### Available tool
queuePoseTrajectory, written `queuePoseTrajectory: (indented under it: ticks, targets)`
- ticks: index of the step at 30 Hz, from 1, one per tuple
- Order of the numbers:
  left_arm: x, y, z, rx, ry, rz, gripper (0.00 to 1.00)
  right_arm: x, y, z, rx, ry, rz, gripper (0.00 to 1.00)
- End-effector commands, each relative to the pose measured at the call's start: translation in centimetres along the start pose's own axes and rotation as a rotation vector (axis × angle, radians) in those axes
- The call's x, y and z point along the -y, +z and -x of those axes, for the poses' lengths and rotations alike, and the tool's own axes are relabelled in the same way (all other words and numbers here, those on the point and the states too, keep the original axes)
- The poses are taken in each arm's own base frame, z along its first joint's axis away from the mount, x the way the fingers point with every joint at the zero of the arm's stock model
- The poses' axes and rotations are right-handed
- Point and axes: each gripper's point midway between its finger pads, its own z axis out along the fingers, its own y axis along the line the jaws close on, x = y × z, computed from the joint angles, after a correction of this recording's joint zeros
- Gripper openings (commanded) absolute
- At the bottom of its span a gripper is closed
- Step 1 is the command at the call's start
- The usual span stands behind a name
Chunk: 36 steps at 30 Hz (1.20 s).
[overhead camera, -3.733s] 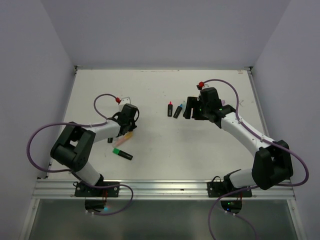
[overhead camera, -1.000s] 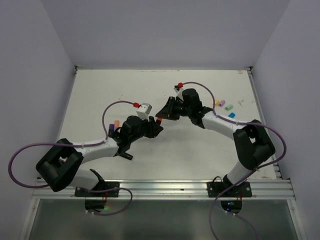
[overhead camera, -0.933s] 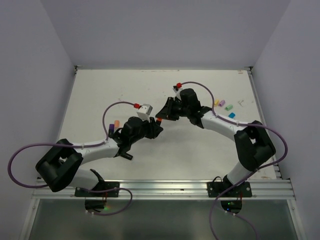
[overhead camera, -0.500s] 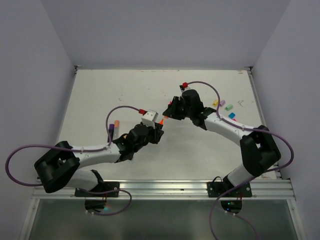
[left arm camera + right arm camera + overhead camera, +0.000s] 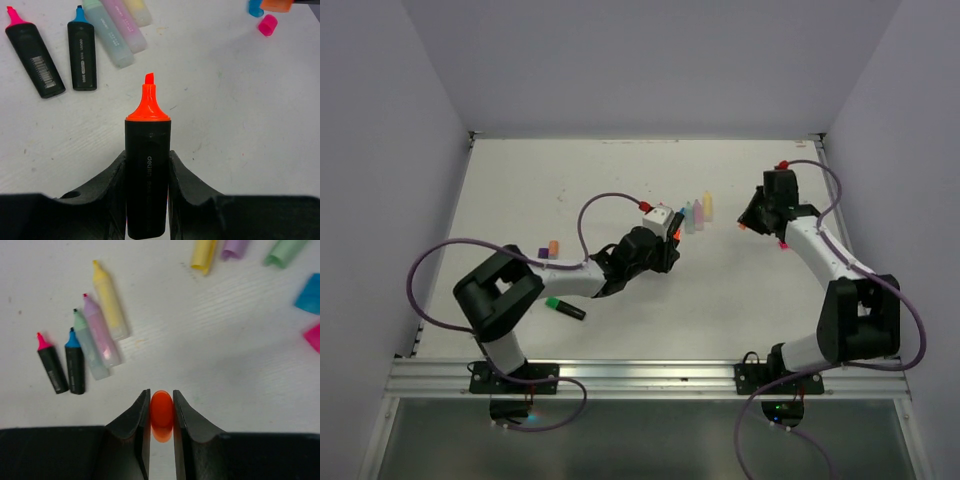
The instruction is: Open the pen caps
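Observation:
My left gripper (image 5: 147, 157) is shut on a black-barrelled pen (image 5: 147, 175) whose bare orange tip (image 5: 149, 97) points away from the wrist; in the top view it (image 5: 669, 246) is near the table's middle. My right gripper (image 5: 161, 397) is shut on the orange cap (image 5: 162, 412) and in the top view it (image 5: 748, 222) is well to the right, apart from the pen. A row of uncapped pens lies between them: yellow (image 5: 110, 300), purple (image 5: 100, 330), mint (image 5: 89, 350), black with a blue tip (image 5: 75, 367), black with a pink tip (image 5: 51, 367).
Loose caps lie at the right: yellow (image 5: 204, 255), purple (image 5: 235, 247), mint (image 5: 285, 252), cyan (image 5: 310, 295), pink (image 5: 314, 337). A green-ended black pen (image 5: 565, 308) lies front left. An orange cap (image 5: 553, 245) and a purple cap (image 5: 542, 253) sit at the left.
The grippers met at the table's middle on the orange pen. Now the right gripper has drawn away to the right with the orange cap, and the left holds the uncapped pen.

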Motion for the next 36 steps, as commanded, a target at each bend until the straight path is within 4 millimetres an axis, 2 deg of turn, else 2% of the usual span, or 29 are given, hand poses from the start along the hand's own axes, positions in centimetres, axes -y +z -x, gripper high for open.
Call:
queuePoseTrajectory:
  ticks: [1, 3, 5, 6, 9, 15, 18, 22, 23, 25, 26, 28, 31, 34, 36]
  targets:
    - [0.7, 2.5, 1.0, -0.003, -0.032, 0.013, 0.00, 5.6, -1.7, 0.2, 0.018, -0.029, -0.202, 0.00]
    - [1.2, 4.0, 0.5, -0.026, -0.031, -0.005, 0.00, 7.9, -1.7, -0.1, 0.009, -0.006, -0.267, 0.00]
    - [1.6, 4.8, -0.3, -0.058, -0.036, -0.026, 0.00, 9.4, -1.5, -0.5, -0.009, 0.011, -0.297, 0.00]
    - [1.8, 5.7, -0.7, -0.072, -0.036, -0.033, 0.00, 11.1, -1.2, -1.0, -0.030, 0.038, -0.335, 0.00]
    - [2.2, 7.0, -2.1, -0.117, -0.047, -0.059, 0.00, 13.2, -0.2, -2.5, -0.076, 0.072, -0.386, 0.00]
    - [2.5, 8.8, -2.9, -0.143, -0.051, -0.069, 0.00, 14.6, 1.1, -3.5, -0.098, 0.090, -0.425, 0.00]
    - [2.3, 9.0, -3.2, -0.149, -0.054, -0.061, 0.00, 14.9, 1.4, -3.9, -0.106, 0.091, -0.431, 0.08]
    - [1.9, 9.0, -4.0, -0.173, -0.062, -0.050, 0.17, 15.6, 1.4, -4.1, -0.106, 0.070, -0.453, 0.21]
    - [1.8, 9.0, -4.1, -0.174, -0.066, -0.046, 0.28, 15.6, 1.5, -4.1, -0.106, 0.069, -0.457, 0.27]
    - [1.6, 8.8, -4.3, -0.174, -0.070, -0.044, 0.39, 15.7, 1.6, -4.0, -0.105, 0.066, -0.456, 0.32]
    - [1.6, 8.7, -4.3, -0.173, -0.072, -0.041, 0.48, 15.5, 1.8, -4.0, -0.104, 0.065, -0.446, 0.35]
    - [1.3, 8.6, -4.4, -0.173, -0.069, -0.031, 0.57, 15.3, 2.1, -4.0, -0.111, 0.067, -0.435, 0.43]
    - [1.2, 8.4, -4.2, -0.168, -0.052, -0.028, 0.63, 14.9, 2.3, -3.6, -0.111, 0.061, -0.416, 0.48]
    - [0.9, 7.9, -2.9, -0.133, -0.034, -0.011, 0.67, 14.1, 1.8, -2.4, -0.068, 0.054, -0.383, 0.53]
    - [0.6, 6.9, -1.3, -0.094, -0.028, 0.006, 0.71, 13.4, 1.2, -1.6, -0.036, 0.048, -0.356, 0.58]
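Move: The left hand holds the uncapped orange pen over bare table; its laying spot is about 3 cm ahead, 7 cm to the right and 7 cm below. The blue pen lies 13 cm ahead of that hand and 2 cm right, the pale green pen 14 cm ahead and 5 cm right. The right hand holds the orange cap; its spot is about 7 cm back, 11 cm right and 10 cm down. From this hand the pink cap is level and 15 cm right, the blue cap 5 cm ahead and 15 cm right. The left hand carries the orange pen on to its right and down, about 7 cm sideways and 6 cm lower, tipping slightly down onto bare table nearer the base than the row of opened pens, then opens its fingers and lets go. Meanwhile the right hand sweeps right, then also back and down nearly 10 cm, its fingers tipping some 20 degrees steeper, stops beside the pink cap on the base side, and opens to release the orange cap. ##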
